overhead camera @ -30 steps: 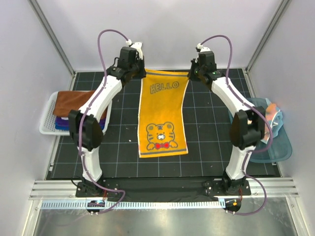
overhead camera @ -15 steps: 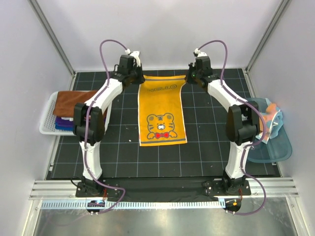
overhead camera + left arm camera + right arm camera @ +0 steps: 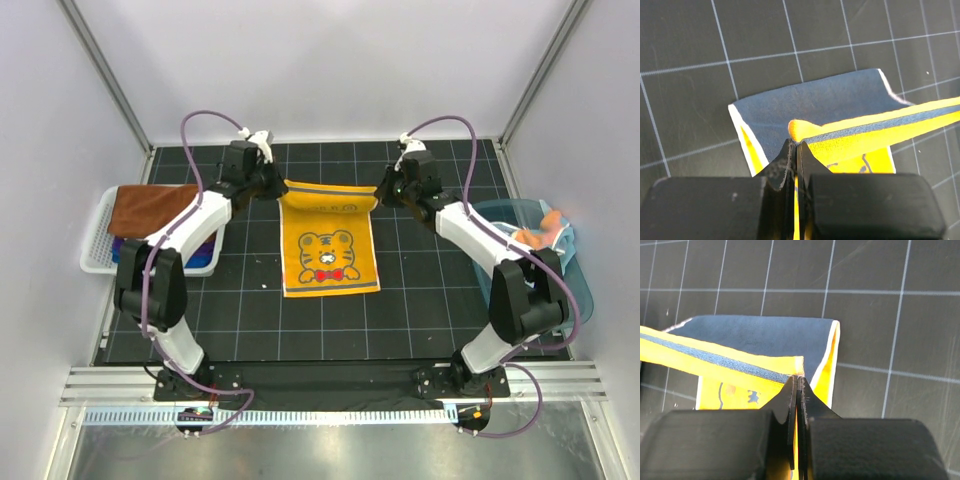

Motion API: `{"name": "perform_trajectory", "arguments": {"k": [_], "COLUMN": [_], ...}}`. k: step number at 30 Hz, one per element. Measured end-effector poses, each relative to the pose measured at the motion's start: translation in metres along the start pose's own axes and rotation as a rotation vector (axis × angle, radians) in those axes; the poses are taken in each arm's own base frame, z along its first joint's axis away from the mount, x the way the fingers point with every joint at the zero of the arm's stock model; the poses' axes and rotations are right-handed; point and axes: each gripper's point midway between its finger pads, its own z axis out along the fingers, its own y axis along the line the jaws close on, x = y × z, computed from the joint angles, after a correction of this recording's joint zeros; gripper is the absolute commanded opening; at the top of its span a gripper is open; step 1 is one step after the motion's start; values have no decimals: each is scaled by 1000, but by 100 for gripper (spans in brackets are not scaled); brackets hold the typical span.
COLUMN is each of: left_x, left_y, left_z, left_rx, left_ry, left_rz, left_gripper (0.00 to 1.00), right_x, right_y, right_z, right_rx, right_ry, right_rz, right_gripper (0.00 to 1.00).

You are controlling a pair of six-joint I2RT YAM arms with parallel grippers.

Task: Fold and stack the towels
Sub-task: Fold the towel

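Note:
An orange-yellow towel (image 3: 330, 250) with a tiger face lies mid-mat, its near edge flat on the mat. Its far edge is lifted and carried over the rest of the cloth. My left gripper (image 3: 277, 187) is shut on the far left corner and my right gripper (image 3: 380, 192) on the far right corner. In the left wrist view the gripper (image 3: 796, 142) pinches the yellow hem (image 3: 865, 135), with the blue-grey underside below it. In the right wrist view the gripper (image 3: 797, 377) clamps the other corner of the towel (image 3: 730, 365).
A white slatted basket (image 3: 95, 262) at the left holds a folded rust brown towel (image 3: 150, 205) over purple and blue ones. A teal tub (image 3: 575, 300) at the right edge holds crumpled towels (image 3: 550, 225). White walls and metal posts enclose the mat.
Both grippers have pulled the towel's far edge toward the near side. The HELLO end has doubled over, so the visible cloth is shorter. Both arms have drawn back with it.

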Motion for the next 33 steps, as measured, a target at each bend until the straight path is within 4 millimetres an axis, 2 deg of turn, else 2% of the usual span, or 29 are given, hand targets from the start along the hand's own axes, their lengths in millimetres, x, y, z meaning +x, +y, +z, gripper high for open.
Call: {"name": "perform_trajectory", "arguments": {"k": [4,10,17,27,33], "left_x": [9,41,69,77,67], "left_y": [-3,-4,-14,-14,-18], "left_z": [-16,-24,-33,-42,-54], "left_rx": [14,14,27,11,16], "left_ry": [-12,32,66,49,8], "left_rz": [-17,-31,-22,-17,-23], "left_gripper": [0,0,0,0,0], "right_x": [16,39,37,47,51], "right_y": [4,1,-1,8,13], "right_z": [-11,-19,-33,-54,-63], "right_rx": [-12,3,16,-6,-12], "right_ry": [10,41,15,11,11], "right_rz": [7,6,11,4,-6], "right_gripper": [1,1,1,1,1]}}
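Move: Straight back from each hand, about 24–25 cm and some 15 cm lower, lies the yellow towel's near hem, one corner behind each gripper. The towel's far fold rests roughly under the hands, 1–2 cm farther out. The white basket stands about 35 cm left of the left hand and 6 cm back; the blue tub is some 38 cm right of the right hand and 14 cm back. Drawing the raised far hem back over the towel's lying half, both arms travel about 8.5 cm towards the near hem, still pinching its two corners. The left hand sinks about 3 cm, then climbs half of that again; the right dips 2 cm and returns to its starting height. The wrists hardly turn and the fingers stay shut. ##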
